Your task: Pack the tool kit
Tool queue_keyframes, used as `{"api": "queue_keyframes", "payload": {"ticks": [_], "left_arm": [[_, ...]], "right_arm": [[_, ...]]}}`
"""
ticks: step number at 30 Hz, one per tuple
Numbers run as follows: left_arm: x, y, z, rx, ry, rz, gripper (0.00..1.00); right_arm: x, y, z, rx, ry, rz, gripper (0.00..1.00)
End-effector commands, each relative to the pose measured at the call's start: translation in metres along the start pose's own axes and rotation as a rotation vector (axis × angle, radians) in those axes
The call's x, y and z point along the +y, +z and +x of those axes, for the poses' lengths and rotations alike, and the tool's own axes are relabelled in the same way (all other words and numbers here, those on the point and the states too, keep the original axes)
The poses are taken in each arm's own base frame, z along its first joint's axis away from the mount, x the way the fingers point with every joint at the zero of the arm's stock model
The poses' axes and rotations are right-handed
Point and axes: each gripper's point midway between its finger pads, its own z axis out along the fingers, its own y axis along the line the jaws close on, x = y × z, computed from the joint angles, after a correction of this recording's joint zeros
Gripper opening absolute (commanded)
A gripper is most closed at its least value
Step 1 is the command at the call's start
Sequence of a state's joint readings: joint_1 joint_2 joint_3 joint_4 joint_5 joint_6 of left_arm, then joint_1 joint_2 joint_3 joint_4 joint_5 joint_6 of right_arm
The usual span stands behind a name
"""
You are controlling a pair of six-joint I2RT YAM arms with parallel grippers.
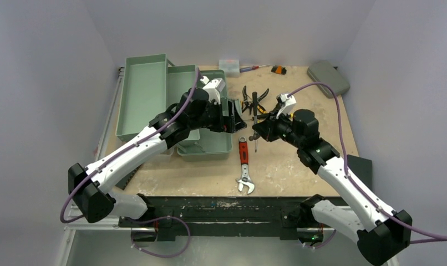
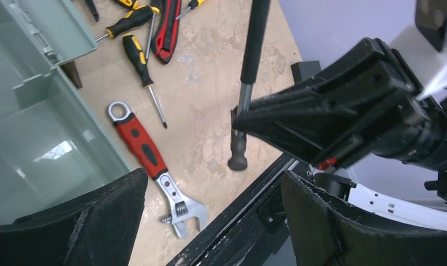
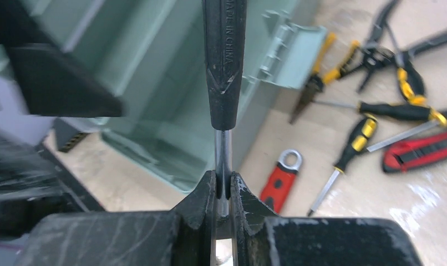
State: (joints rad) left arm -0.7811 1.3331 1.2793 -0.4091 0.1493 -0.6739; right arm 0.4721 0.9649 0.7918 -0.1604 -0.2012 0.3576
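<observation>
The tool kit's grey-green toolbox (image 1: 204, 145) stands open at the left, its fold-out trays (image 1: 145, 94) spread; its wall (image 2: 38, 127) also fills the left part of the left wrist view. My right gripper (image 1: 256, 132) (image 3: 223, 185) is shut on the steel shaft of a black-handled tool (image 1: 254, 105) (image 3: 224, 61), holding it above the table just right of the box. The left gripper (image 1: 236, 119) (image 2: 213, 183) hovers open at the box's right edge, facing the held tool (image 2: 256, 39), with nothing between its fingers. A red-handled adjustable wrench (image 1: 244, 166) (image 2: 149, 160) lies on the table below.
Pliers (image 1: 247, 94), yellow-black screwdrivers (image 2: 138, 55) and a red utility knife (image 3: 421, 149) lie behind the grippers. A small flat grey case (image 1: 328, 77) sits at the back right, a small clear box (image 1: 229, 65) at the back. The table's black front rail (image 2: 254, 194) runs close by.
</observation>
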Motion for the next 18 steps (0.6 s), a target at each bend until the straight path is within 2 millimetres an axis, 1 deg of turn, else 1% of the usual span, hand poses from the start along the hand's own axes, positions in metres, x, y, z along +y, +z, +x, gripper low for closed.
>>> {"api": "queue_keyframes", "payload": {"ticks": [1,3,5,7,9,10,11,13,14,16,17,18], "left_arm": [[-0.04,0.004,-0.035,-0.09,-0.009,0.142,0.86],[-0.032,0.0,-0.041,-0.106,0.008,0.083,0.85],[-0.022,-0.013,-0.048,-0.147,0.032,0.014,0.85],[-0.006,-0.033,-0.056,-0.217,0.058,-0.071,0.86],[0.01,-0.057,-0.062,-0.293,0.083,-0.151,0.87],[0.018,-0.071,-0.064,-0.328,0.093,-0.19,0.88],[0.024,-0.09,-0.067,-0.373,0.102,-0.223,0.88],[0.04,-0.115,-0.069,-0.423,0.132,-0.302,0.89],[0.049,-0.128,-0.07,-0.446,0.147,-0.353,0.89],[0.062,-0.148,-0.068,-0.458,0.177,-0.425,0.9],[0.069,-0.156,-0.065,-0.456,0.194,-0.46,0.9],[0.074,-0.164,-0.064,-0.455,0.21,-0.489,0.9]], "right_arm": [[0.046,-0.008,-0.022,-0.07,-0.034,-0.245,0.0],[0.047,0.002,-0.022,-0.046,0.003,-0.247,0.0],[0.052,0.016,-0.024,-0.022,0.037,-0.283,0.0],[0.06,0.031,-0.025,0.0,0.089,-0.329,0.0],[0.071,0.047,-0.027,0.003,0.145,-0.378,0.0],[0.075,0.057,-0.027,0.012,0.164,-0.389,0.0],[0.081,0.066,-0.025,0.023,0.172,-0.394,0.0],[0.096,0.089,-0.015,0.069,0.156,-0.401,0.0],[0.102,0.104,-0.005,0.11,0.137,-0.391,0.0],[0.115,0.121,-0.001,0.139,0.097,-0.363,0.0],[0.114,0.134,0.009,0.168,0.098,-0.34,0.0],[0.113,0.142,0.014,0.181,0.106,-0.323,0.0]]}}
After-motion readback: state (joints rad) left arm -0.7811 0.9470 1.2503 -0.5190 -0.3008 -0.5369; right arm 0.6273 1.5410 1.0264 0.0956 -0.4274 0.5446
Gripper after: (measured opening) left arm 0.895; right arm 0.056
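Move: The hammer, gripped by its steel shaft near the head, is bound for the open toolbox's deep right bin, whose middle is about 15 cm left of the right hand, 13 cm ahead and some 17 cm down. The adjustable wrench lies about 7 cm back and 2 cm left of this hand, 21 cm below; the middle tray is some 27 cm left, 18 cm ahead and 13 cm below. From the empty left hand the bin's middle is about 10 cm ahead, 9 cm left and 22 cm below. Leftward, some 14 cm, the right hand carries the hammer to the toolbox's right bin; it first rises about 2 cm, then sinks about 6 cm and eases forward while turning counter-clockwise and tipping down, fingers still shut on the shaft. The left hand, open and empty, edges a little right and forward, then clears out left and up, tilting upward and turning counter-clockwise. ##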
